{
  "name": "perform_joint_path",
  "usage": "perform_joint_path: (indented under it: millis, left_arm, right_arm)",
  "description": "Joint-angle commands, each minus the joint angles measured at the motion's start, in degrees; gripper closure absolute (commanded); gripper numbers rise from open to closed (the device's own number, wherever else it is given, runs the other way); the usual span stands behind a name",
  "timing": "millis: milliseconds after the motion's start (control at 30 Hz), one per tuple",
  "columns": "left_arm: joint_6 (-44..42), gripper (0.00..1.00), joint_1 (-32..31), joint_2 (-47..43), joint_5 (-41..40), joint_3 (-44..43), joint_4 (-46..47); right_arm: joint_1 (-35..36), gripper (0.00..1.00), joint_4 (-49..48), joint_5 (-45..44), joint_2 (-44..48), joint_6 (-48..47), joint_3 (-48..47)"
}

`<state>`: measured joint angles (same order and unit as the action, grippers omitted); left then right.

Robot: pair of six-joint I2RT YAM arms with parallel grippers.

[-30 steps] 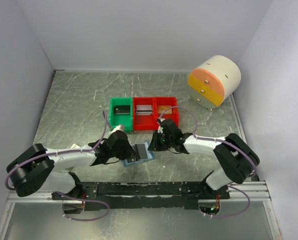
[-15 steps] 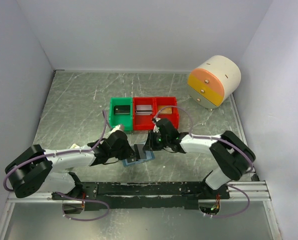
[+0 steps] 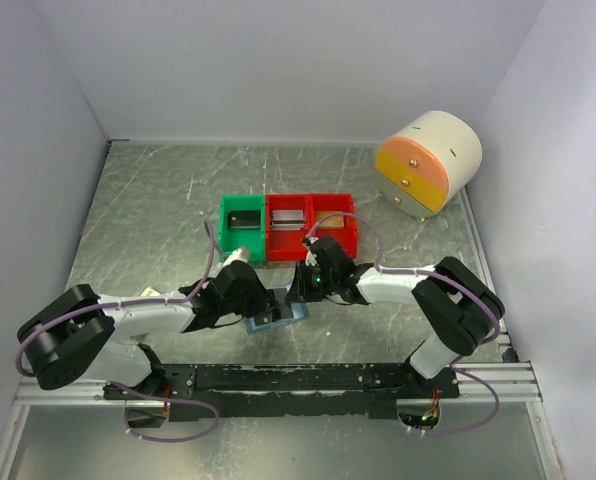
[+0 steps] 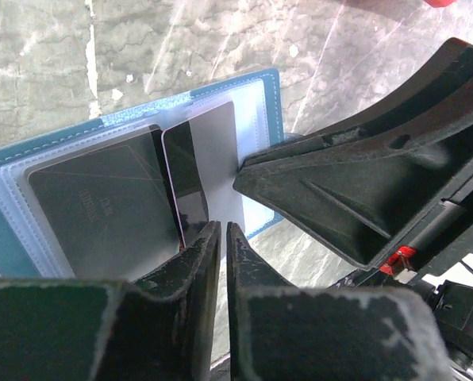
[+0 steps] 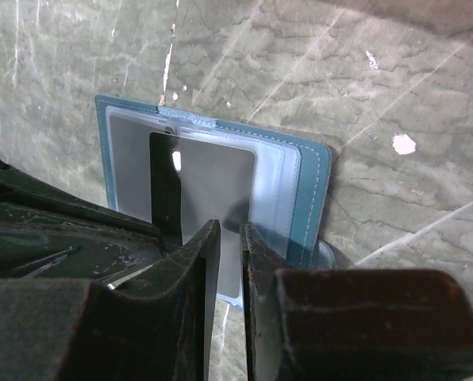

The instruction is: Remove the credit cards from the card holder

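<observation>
The card holder (image 3: pixel 294 313) lies open on the table between both arms, slate-blue with clear pockets (image 4: pixel 262 89) (image 5: pixel 313 184). A dark grey credit card (image 4: pixel 101 214) sits in its left pocket. A second card (image 4: pixel 209 151), dark on one side and pale on the other, sticks partly out of the middle pocket and shows as a grey face (image 5: pixel 217 182). My left gripper (image 4: pixel 222 232) (image 3: pixel 269 301) hovers at that card's edge, jaws a sliver apart with nothing between them. My right gripper (image 5: pixel 230 230) (image 3: pixel 300 288) stands over the second card, jaws narrowly apart, gripping nothing.
A green bin (image 3: pixel 242 226) and two red bins (image 3: pixel 288 230) stand in a row just behind the holder. A cream-and-orange drawer box (image 3: pixel 428 160) sits at the back right. White walls close in the table on three sides.
The left jaws have eased apart from fully shut. The right gripper has shifted a little left over the second card. The holder has stayed put.
</observation>
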<state>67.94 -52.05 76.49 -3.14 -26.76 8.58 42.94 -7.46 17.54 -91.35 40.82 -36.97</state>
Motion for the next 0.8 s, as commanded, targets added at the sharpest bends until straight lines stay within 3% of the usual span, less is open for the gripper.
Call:
perform_joint_path:
  millis: [0, 400, 767]
  left_arm:
    - [2.4, 0.80, 0.2, 0.7, 0.8, 1.1, 3.4]
    - [1.1, 0.52, 0.2, -8.0, -5.6, 1.5, -6.6]
    - [2.2, 0.52, 0.3, -0.3, -1.1, 3.0, 1.3]
  right_arm:
    - [0.0, 0.82, 2.4, -0.2, -1.4, -1.7, 0.1]
    - [-0.1, 0.82, 2.3, -0.2, -2.1, -1.7, -0.2]
    - [-0.1, 0.82, 2.0, -0.2, -2.1, -1.8, 0.0]
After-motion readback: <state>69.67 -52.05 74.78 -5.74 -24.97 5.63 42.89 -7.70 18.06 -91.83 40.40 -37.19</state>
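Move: The loose card poking out of the card holder has its middle about 2 cm ahead of the left hand, 1 cm to its right and 2 cm below. The dark pocketed card lies some 4 cm left and 1 cm ahead of the left hand. The green box is roughly 18 cm ahead and 7 cm left of it; the red box is equally far ahead, 9 cm to its right. From the right hand, the loose card's middle is about 2 cm left, level fore-and-aft, 1 cm below. The right hand's nearly shut fingertips keep resting on the loose card's right part, and that hand stays in place. The left hand hops above the near left edge of the card: up some 2 cm while its fingers spread to about half open, then down past its starting height to about 1 cm lower, ending nearly 2 cm farther left. Whether its spread tips touch the card can't be seen. ##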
